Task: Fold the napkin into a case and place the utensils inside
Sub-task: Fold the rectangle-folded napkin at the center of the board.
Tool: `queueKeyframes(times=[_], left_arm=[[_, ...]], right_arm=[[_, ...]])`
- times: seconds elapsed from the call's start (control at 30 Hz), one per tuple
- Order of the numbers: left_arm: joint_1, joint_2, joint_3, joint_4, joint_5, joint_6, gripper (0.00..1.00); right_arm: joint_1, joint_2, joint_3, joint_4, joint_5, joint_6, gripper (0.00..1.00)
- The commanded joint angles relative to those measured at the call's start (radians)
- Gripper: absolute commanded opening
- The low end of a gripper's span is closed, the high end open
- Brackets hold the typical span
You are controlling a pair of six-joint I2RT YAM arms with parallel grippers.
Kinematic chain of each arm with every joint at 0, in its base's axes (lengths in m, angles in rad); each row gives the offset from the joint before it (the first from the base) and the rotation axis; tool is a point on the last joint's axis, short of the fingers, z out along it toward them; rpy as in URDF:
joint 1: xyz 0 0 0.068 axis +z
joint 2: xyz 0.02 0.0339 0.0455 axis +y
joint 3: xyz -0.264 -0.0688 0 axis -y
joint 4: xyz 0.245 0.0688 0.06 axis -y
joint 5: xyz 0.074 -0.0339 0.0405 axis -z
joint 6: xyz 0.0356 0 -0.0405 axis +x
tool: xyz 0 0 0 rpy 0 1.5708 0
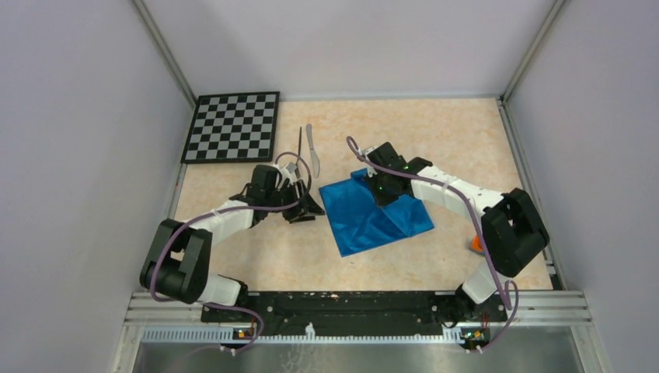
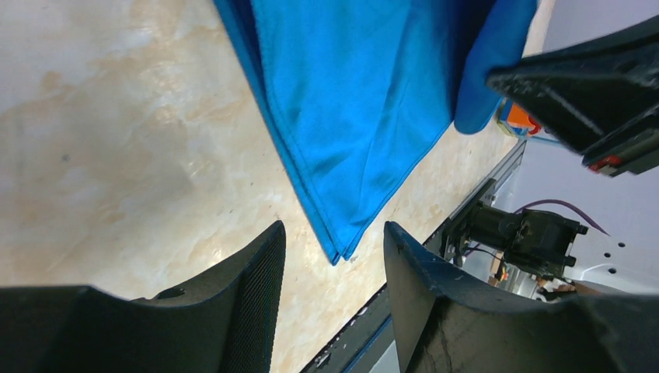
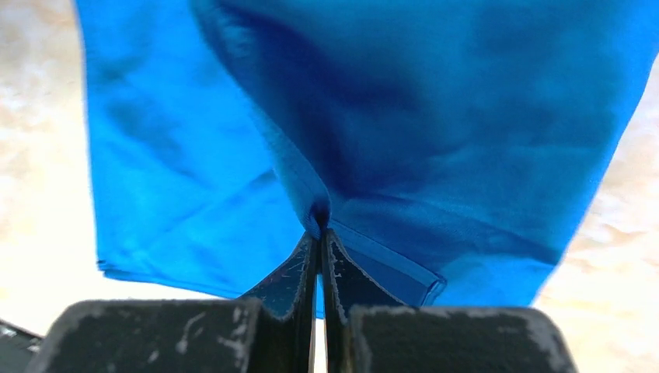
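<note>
The bright blue napkin (image 1: 373, 214) lies partly folded in the middle of the table. My right gripper (image 1: 382, 185) is over its middle, shut on a pinched ridge of the cloth (image 3: 311, 194), and that ridge is lifted a little. In the right wrist view the right gripper (image 3: 320, 233) has its jaws pressed together on the hem. My left gripper (image 1: 301, 208) hovers just left of the napkin, open and holding nothing. In the left wrist view a layered corner of the napkin (image 2: 339, 252) lies just ahead of the left gripper (image 2: 334, 231). The dark fork (image 1: 300, 151) and pale knife (image 1: 312, 149) lie side by side beyond the left gripper.
A black-and-white checkerboard (image 1: 233, 126) lies at the back left corner. A small orange thing (image 1: 475, 243) sits behind the right arm near the right edge. Grey walls close in three sides. A black rail (image 1: 350, 305) runs along the near edge.
</note>
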Motion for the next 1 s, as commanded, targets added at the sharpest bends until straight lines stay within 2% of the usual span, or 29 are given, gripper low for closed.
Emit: queueKeyframes(times=[0.0,0.2,0.33,0.63,0.77,0.9,0.97], left_arm=[[0.022,-0.081,-0.048,-0.01,-0.049,0.014,0.55],[0.023,-0.024,-0.067,0.048,-0.028,-0.014,0.53],[0.012,0.07,-0.04,0.108,0.006,-0.058,0.46],[-0.066,0.207,0.001,0.164,-0.049,-0.112,0.38],[-0.075,0.253,0.001,0.182,-0.051,-0.128,0.3],[-0.079,0.266,-0.009,0.179,-0.061,-0.127,0.18],[-0.079,0.256,-0.019,0.17,-0.075,-0.12,0.16]], right_arm=[[0.045,-0.001,-0.012,0.077,-0.155,0.077,0.0],[0.074,0.059,0.005,0.116,-0.21,0.149,0.0],[0.084,0.114,0.031,0.141,-0.26,0.228,0.0],[0.106,0.158,0.055,0.166,-0.255,0.325,0.0],[0.107,0.151,0.066,0.17,-0.257,0.37,0.0],[0.106,0.153,0.072,0.186,-0.295,0.412,0.0],[0.106,0.146,0.069,0.199,-0.301,0.431,0.0]])
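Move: The napkin's left edge lies about 3 cm right of the open left hand, 1 cm back and 6 cm below; the knife is some 20 cm ahead and 2 cm left of that hand, the fork 20 cm ahead and 6 cm left, both about 7 cm lower. From the right hand, already pinching a raised fold, the napkin's left edge is roughly 13 cm left, 5 cm back and 6 cm below. Right carries its fold about 9 cm left; left sinks 6 cm and pinches the napkin's left edge. ##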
